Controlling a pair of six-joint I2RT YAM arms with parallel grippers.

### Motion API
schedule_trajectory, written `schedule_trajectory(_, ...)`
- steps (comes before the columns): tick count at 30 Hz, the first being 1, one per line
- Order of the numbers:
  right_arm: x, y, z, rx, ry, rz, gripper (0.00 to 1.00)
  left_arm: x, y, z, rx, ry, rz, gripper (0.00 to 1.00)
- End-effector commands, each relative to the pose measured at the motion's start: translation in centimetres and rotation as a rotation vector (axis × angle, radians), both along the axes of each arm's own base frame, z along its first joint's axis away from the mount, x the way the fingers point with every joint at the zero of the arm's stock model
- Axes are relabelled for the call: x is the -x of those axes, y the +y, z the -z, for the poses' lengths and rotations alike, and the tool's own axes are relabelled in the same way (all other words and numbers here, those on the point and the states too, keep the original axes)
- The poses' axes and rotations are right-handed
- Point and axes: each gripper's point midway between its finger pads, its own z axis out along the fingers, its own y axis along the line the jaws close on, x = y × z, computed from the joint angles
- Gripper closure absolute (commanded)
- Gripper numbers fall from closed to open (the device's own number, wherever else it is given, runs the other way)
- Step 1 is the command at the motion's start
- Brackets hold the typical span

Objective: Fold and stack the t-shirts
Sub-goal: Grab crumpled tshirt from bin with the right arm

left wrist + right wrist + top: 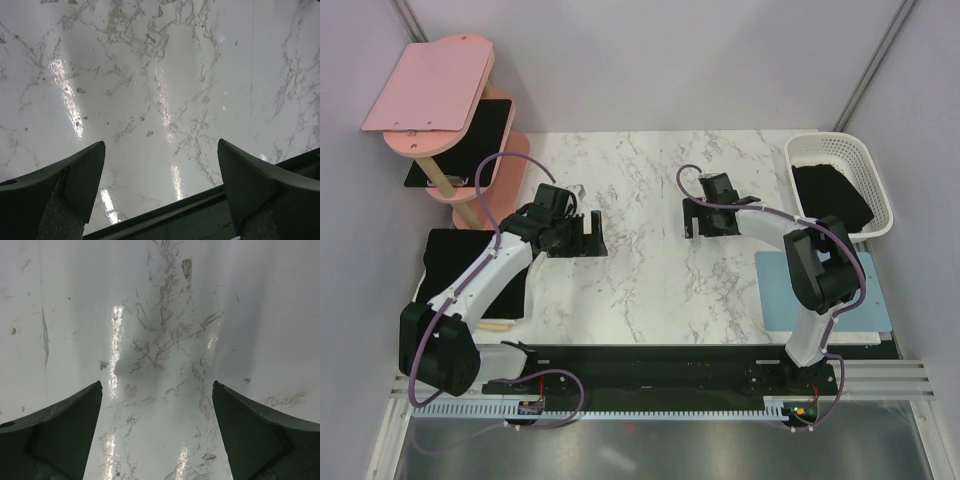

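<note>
One black t-shirt (832,193) lies crumpled in the white basket (880,185) at the back right. Another flat black piece of cloth (455,258), apparently a t-shirt, lies at the table's left edge, partly under my left arm. My left gripper (586,236) hovers over bare marble left of centre, jaws wide open and holding nothing (161,150). My right gripper (698,218) hovers over marble right of centre, well left of the basket. It is open too, with only tabletop between its fingers (157,390).
A pink tiered stand (430,85) at the back left carries a thin black board (465,140). A light blue mat (775,290) lies at the front right under the right arm. The black base plate (650,365) runs along the near edge and shows low in the left wrist view (200,215).
</note>
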Motion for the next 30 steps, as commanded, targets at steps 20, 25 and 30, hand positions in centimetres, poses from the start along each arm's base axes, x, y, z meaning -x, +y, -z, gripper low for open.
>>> schedule_trajectory(20, -12.1, -27.0, -12.6, 0.084, -0.248, 0.648, 0.02, -0.7, -0.3, -0.5, 0.011, -0.035, 0.028, 0.00)
schedule_trajectory(25, -12.1, -30.1, -9.1, 0.070, -0.163, 0.716, 0.02, -0.5, -0.3, -0.2, 0.006, -0.025, 0.029, 0.00)
schedule_trajectory(30, -11.8, -30.5, -6.1, 0.079, -0.099, 0.733, 0.02, -0.4, -0.2, 0.0, 0.002, -0.019, 0.028, 0.00)
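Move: The crumpled black t-shirt lies in the white bin, its middle some 32 cm to the right of the right hand and about 6 cm farther out, at roughly hand height; the bin's middle is about 8 cm ahead and 32 cm right. The blue cloth lies nearer the base, around 18 cm back and 25 cm right. From the left hand the black t-shirt is roughly 68 cm right, 14 cm ahead and 10 cm lower. The right arm sweeps its wide-open, empty gripper some 30 cm to the right and about 12 cm forward, first lifting it about 14 cm off its low place above the bare table to carry it over to the bin, the wrist turning some 40 degrees clockwise on the way. Once above the bin it stops travelling sideways and comes down about 7 cm towards the black t-shirt, fingers still pointing down and fully open, with no grip taken yet. ##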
